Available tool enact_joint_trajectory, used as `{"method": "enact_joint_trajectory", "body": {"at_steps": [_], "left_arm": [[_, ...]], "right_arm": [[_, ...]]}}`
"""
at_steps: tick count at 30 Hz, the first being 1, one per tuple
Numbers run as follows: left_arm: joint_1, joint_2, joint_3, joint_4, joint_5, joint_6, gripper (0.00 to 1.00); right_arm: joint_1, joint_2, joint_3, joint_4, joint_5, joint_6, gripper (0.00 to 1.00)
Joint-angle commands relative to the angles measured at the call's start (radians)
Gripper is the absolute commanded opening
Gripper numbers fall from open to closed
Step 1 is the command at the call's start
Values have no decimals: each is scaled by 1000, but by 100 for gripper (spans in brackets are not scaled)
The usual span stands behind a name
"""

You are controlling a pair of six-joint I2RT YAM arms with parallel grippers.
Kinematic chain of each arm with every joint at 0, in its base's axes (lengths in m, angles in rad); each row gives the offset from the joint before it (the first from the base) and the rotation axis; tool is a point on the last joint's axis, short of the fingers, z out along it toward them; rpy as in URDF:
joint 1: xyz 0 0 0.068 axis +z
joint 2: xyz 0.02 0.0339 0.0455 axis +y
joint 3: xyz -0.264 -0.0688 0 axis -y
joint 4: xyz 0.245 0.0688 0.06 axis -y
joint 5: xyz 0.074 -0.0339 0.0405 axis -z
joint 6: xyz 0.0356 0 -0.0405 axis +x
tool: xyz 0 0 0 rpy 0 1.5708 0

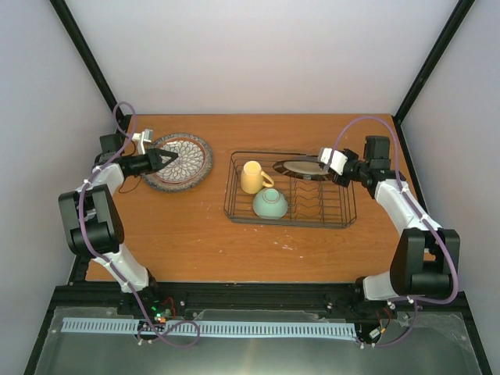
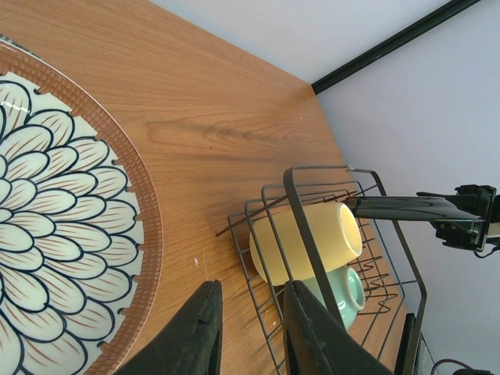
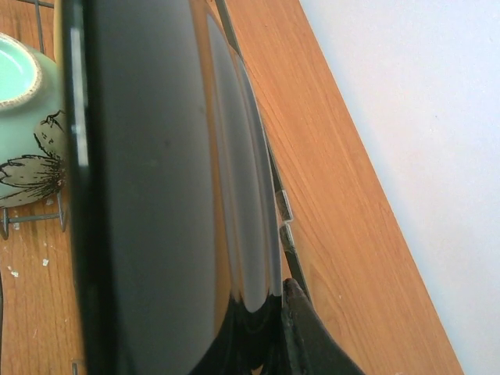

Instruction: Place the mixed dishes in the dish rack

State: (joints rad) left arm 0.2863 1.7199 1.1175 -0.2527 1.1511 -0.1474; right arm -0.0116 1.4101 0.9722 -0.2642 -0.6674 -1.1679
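The brown petal-patterned plate point(image 1: 187, 160) point(image 2: 55, 234) lies flat on the table at the left. My left gripper point(image 1: 173, 158) point(image 2: 250, 308) hovers over its right part, open, with nothing between its fingers. The black wire dish rack point(image 1: 289, 221) point(image 2: 312, 226) holds the yellow mug point(image 1: 252, 177) point(image 2: 340, 230) and the mint-green bowl point(image 1: 270, 203) point(image 3: 23, 133), both upside down. My right gripper point(image 1: 324, 162) is shut on the rim of a plate point(image 1: 299, 166) point(image 3: 156, 195) with a dark glossy underside, held over the rack's back right part.
Black frame posts point(image 1: 82, 55) stand at the back corners, with white walls behind and beside the table. The wooden tabletop point(image 1: 195, 242) extends in front of the rack. The rack's back rim runs close beside the held plate.
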Motion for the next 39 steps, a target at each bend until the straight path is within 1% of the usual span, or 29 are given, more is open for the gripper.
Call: {"method": "enact_joint_trajectory", "body": {"at_steps": [1,3,5,7,13,16,18,20,21,22,24,25,27,28,29,32,36,39], "left_arm": [[7,18,39,26,4,12,23],[8,17,41,23,0,14,23],[8,21,46,16,-2,17,23],[8,22,50,13,-4,18,23],[8,27,56,12,-4,17,26],[8,31,57,11,-6,17,27],[8,31,58,13,-7,15,27],[8,32,62,11,-7,14,27],[8,33,63,11,-6,13,27],[8,33,65,11,-6,11,27],[8,31,69,9,-7,9,27],[7,30,71,9,-8,9,27],[7,33,71,10,-12,7,27],[8,34,73,9,-14,5,27],[8,35,72,9,-14,4,27],[8,36,73,14,-15,-3,27],[7,31,73,16,-18,-7,27],[7,30,74,19,-18,-11,27]], "right_arm": [[-4,-1,57,29,-75,24,6],[-4,6,66,20,-67,36,14],[-3,9,68,15,-59,47,15],[-4,10,66,24,-52,58,22],[-4,3,46,57,-44,80,34],[-3,-6,30,92,-31,87,37],[-4,-13,19,119,-24,100,42],[-4,-16,12,141,-18,118,43],[-4,-14,14,147,-17,125,47],[-4,-13,15,156,-17,133,55],[-3,-14,16,187,-24,166,59],[-2,-15,14,207,-30,185,68],[-1,-16,14,242,-43,220,80],[1,-14,14,248,-44,226,95],[2,-10,15,254,-42,235,100],[10,-5,-2,296,-24,267,100],[18,-3,-52,444,2,380,100],[29,13,-75,556,57,470,100]]}}
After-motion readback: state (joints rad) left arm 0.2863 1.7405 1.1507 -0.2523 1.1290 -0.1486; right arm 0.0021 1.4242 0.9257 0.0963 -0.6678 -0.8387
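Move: The right hand, its fingers still shut on the right rim of the brown-rimmed plate, is over the dish rack's far right part. The rack's middle lies some 13 cm to its left, 8 cm back and 11 cm below; the plate's middle is about 8 cm left, 1 cm back and 4 cm lower. The mug stands roughly 24 cm left and 4 cm back, the bowl 19 cm left and 12 cm back. From the idle left hand the rack's middle is about 39 cm right and 11 cm back. The right fingers release their pinch on the plate's rim, spreading from nearly shut to fully wide. Once they begin to open, the hand eases up and forward off the rack, some 5 cm in all and faster towards the end, rolling its left side up by about 15 degrees; one finger still stays close beside the rim. ##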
